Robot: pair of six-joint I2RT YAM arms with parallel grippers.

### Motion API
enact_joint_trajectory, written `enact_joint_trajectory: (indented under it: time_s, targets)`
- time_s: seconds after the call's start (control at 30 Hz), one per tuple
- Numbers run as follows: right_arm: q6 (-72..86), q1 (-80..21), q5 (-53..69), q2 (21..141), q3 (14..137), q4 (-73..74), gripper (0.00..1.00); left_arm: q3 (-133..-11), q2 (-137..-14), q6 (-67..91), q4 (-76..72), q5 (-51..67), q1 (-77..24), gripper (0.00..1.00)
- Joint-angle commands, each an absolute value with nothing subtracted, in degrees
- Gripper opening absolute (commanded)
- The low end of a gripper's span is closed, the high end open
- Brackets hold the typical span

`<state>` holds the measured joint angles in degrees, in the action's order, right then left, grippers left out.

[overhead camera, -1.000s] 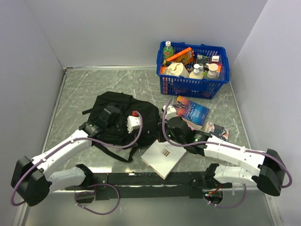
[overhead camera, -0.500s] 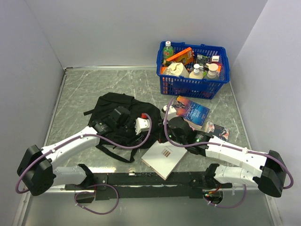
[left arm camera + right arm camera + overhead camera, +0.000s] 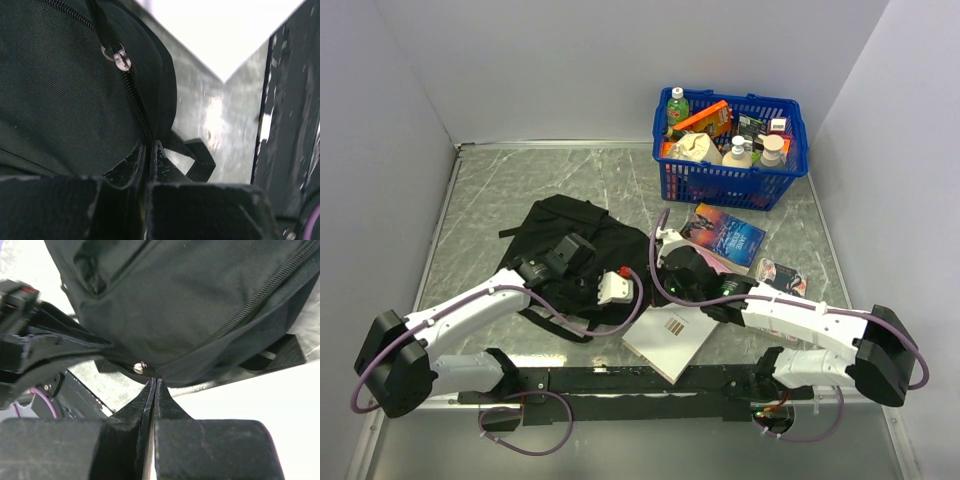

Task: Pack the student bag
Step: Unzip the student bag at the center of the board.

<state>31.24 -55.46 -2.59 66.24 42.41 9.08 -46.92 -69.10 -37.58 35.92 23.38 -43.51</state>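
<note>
The student bag (image 3: 578,218), black and soft, lies left of the table's middle. In the left wrist view its zipper (image 3: 131,92) with a metal pull (image 3: 117,56) runs down into my left gripper (image 3: 149,146), which is shut on the bag's zipper edge next to a black strap (image 3: 196,156). From above, the left gripper (image 3: 618,298) sits at the bag's near right corner. My right gripper (image 3: 155,381) is shut, its tips pinching the bag's lower hem just below a small metal pull (image 3: 139,367). In the top view the right gripper (image 3: 658,268) is at the bag's right edge.
A white notebook (image 3: 666,336) lies just in front of both grippers. A blue-covered book (image 3: 728,236) and a small packet (image 3: 781,275) lie to the right. A blue basket (image 3: 730,186) of groceries stands at the back right. The black mounting rail (image 3: 640,380) runs along the near edge.
My left gripper has closed and moved slightly nearer, still at the bag's near right corner. The right gripper shifted slightly left, still shut. The bag's right side has bunched inward.
</note>
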Motion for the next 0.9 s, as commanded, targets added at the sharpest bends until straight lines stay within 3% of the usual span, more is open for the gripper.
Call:
enact_joint_trajectory:
  time_s: [0.0, 0.4, 0.73, 0.87]
  targets:
    - [31.4, -54.8, -3.4, 67.1, 45.9, 8.2, 0.0, -48.7, -65.9, -46.4, 47.7, 21.4, -41.9, 0.01]
    - [27.6, -50.8, -0.3, 74.7, 51.9, 7.3, 0.0, -46.8, -59.1, -62.5, 68.8, 21.4, -37.6, 0.01]
    - [24.0, -47.2, -2.7, 86.5, 55.9, 4.6, 0.0, -41.6, -50.3, -68.5, 64.0, 11.2, -34.0, 0.01]
    - [25.1, -43.5, -2.1, 84.3, 52.8, -2.9, 0.0, -45.5, -49.7, -71.7, 64.3, 17.2, -27.7, 0.01]
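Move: Left gripper: the zip slider is about 11 cm to the right and 3 cm ahead, nearly level; the white box lies some 18 cm right, 8 cm back and 8 cm lower. Right gripper, on the zip pull: the slider is just 2 cm left and 2 cm below; the bag's far right corner is roughly 11 cm ahead, 3 cm left and 8 cm lower, the white box 12 cm back, 3 cm right and 12 cm lower. Keep the left fingers pinched on the bag by the zip and haul it about 12 cm left, swinging a little back midway and tipping the fingers some 20 degrees steeper down. Holding the zip pull, ease the right gripper slightly left, then draw it about 8 cm forward and down along the bag's right side, away from the left hand. ##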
